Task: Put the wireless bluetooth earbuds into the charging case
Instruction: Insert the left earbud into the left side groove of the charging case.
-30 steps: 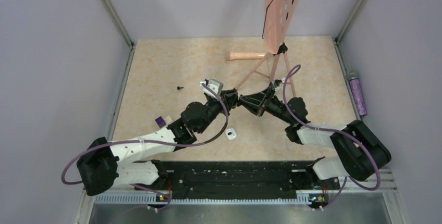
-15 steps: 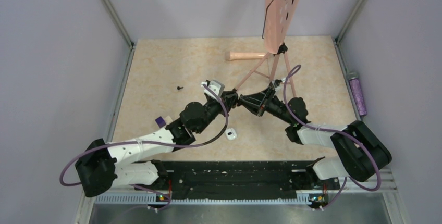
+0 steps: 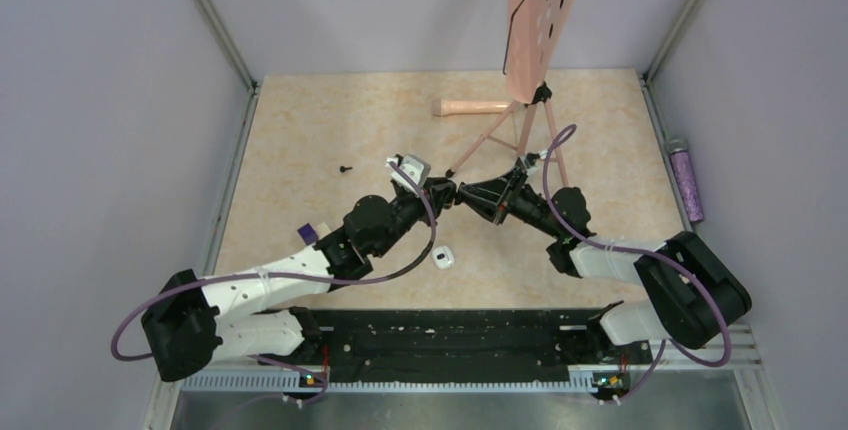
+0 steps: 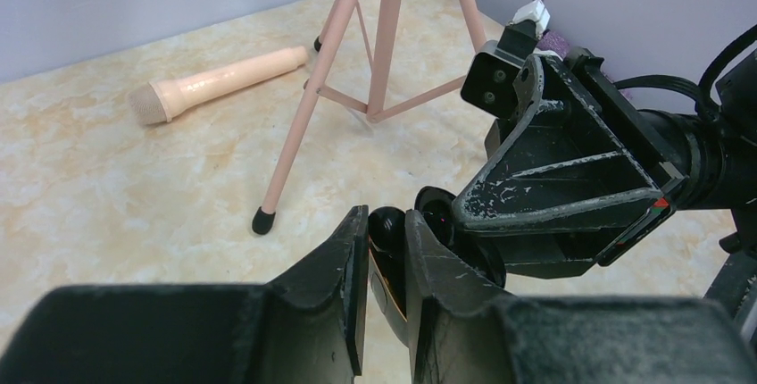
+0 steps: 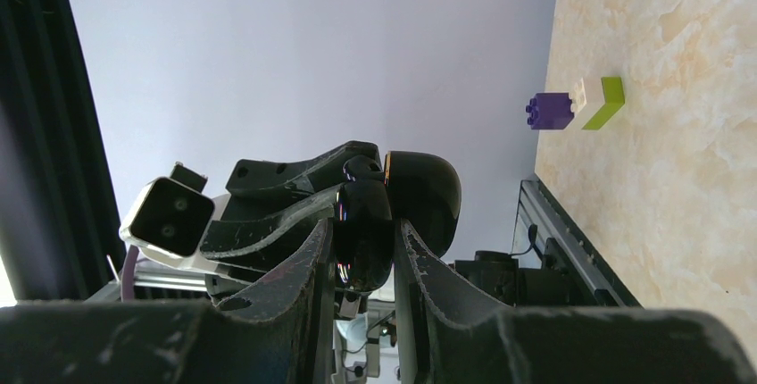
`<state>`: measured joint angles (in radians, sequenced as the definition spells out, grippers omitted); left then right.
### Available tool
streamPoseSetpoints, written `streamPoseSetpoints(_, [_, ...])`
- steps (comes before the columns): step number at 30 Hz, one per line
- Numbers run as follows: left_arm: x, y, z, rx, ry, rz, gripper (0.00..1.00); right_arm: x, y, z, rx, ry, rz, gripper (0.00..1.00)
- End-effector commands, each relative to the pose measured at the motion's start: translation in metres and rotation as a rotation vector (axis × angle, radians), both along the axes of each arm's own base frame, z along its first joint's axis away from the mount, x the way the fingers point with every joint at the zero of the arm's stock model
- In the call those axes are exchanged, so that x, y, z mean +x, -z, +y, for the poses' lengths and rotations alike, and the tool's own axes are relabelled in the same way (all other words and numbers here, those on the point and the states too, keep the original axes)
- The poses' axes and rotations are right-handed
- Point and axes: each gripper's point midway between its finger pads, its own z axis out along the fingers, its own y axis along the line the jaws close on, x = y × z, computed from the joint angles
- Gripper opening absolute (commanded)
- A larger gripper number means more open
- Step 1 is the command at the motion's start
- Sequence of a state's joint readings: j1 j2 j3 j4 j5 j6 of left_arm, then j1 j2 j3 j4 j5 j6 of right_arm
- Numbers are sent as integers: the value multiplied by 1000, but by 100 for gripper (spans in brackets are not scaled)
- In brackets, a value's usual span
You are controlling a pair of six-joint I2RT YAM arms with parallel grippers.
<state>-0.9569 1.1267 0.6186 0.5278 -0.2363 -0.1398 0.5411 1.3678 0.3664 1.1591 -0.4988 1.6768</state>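
Note:
The charging case [image 4: 386, 229] is glossy black with an orange seam and is held in the air above the middle of the table. My left gripper [image 4: 386, 216] is shut on one half of it. My right gripper [image 5: 361, 228] comes from the opposite side and is shut on the other rounded black half [image 5: 361, 214]. In the top view the two grippers [image 3: 446, 193] [image 3: 468, 193] meet tip to tip. One tiny black earbud [image 3: 346, 167] lies on the table, up and to the left of the grippers. No other earbud shows.
A pink tripod stand [image 3: 520, 125] rises just behind the grippers, one foot [image 4: 262, 221] close to them. A pink microphone [image 3: 475, 107] lies at the back. There is a small white object [image 3: 444, 257] near the front, a purple-and-green block [image 5: 571, 107] to the left, and a purple bottle [image 3: 686, 180] by the right wall.
The rear part of the left arm has crept slightly to the left. Both grippers and the case stay where they were.

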Motion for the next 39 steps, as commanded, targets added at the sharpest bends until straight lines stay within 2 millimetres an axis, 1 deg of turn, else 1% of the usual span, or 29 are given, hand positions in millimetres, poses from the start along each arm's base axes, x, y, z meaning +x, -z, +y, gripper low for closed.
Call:
streamPoseSetpoints(1, [-14,-6,-7,-12,73,2,26,-1,-29,-2,53,25,-92,0])
streamPoseSetpoints(4, [-15,-6,-8,-9,79,8,34,-1,-29,-2,49,26,-92,0])
streamPoseSetpoints(8, [-16,-5,-9,-8,86,16,40,0,-27,-1,41,26,-91,0])
streamPoseSetpoints(13, [-15,-8,-6,-15,75,16,41,0,-23,-1,29,30,-87,0])
streamPoseSetpoints(19, [-17,-15,-3,-19,69,24,41,1,-13,-2,-4,37,-84,0])
streamPoseSetpoints(22, [-19,-16,-4,-16,76,43,43,2,-9,-2,-22,45,-83,0])
streamPoseSetpoints(25, [-21,-17,-6,-17,95,59,48,3,-7,-2,-34,49,-80,0])
streamPoseSetpoints(29, [-24,-18,-7,-34,105,73,59,4,-6,-2,-40,52,-82,0])
streamPoseSetpoints(32, [-24,-23,-3,-47,91,68,63,3,-4,-2,-45,52,-81,0])
streamPoseSetpoints(39, [-22,-49,12,-111,31,36,66,2,1,-2,-61,48,-81,0])
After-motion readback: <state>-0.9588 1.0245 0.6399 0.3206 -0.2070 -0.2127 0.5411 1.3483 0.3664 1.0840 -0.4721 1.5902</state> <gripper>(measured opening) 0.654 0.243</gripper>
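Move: The left hand pinches the black left earbud at the open black charging case, whose middle lies about 1 cm to its right, level fore-and-aft, and some 2 cm below. The tripod foot stands roughly 6 cm ahead and the white case about 14 cm back and 1 cm left, both some 22 cm lower. From the right hand, which holds the charging case, its middle is about 2 cm left and 1 cm down. The left fingers open wide, letting go of the earbud, as the hand backs about 2 cm from the case. ##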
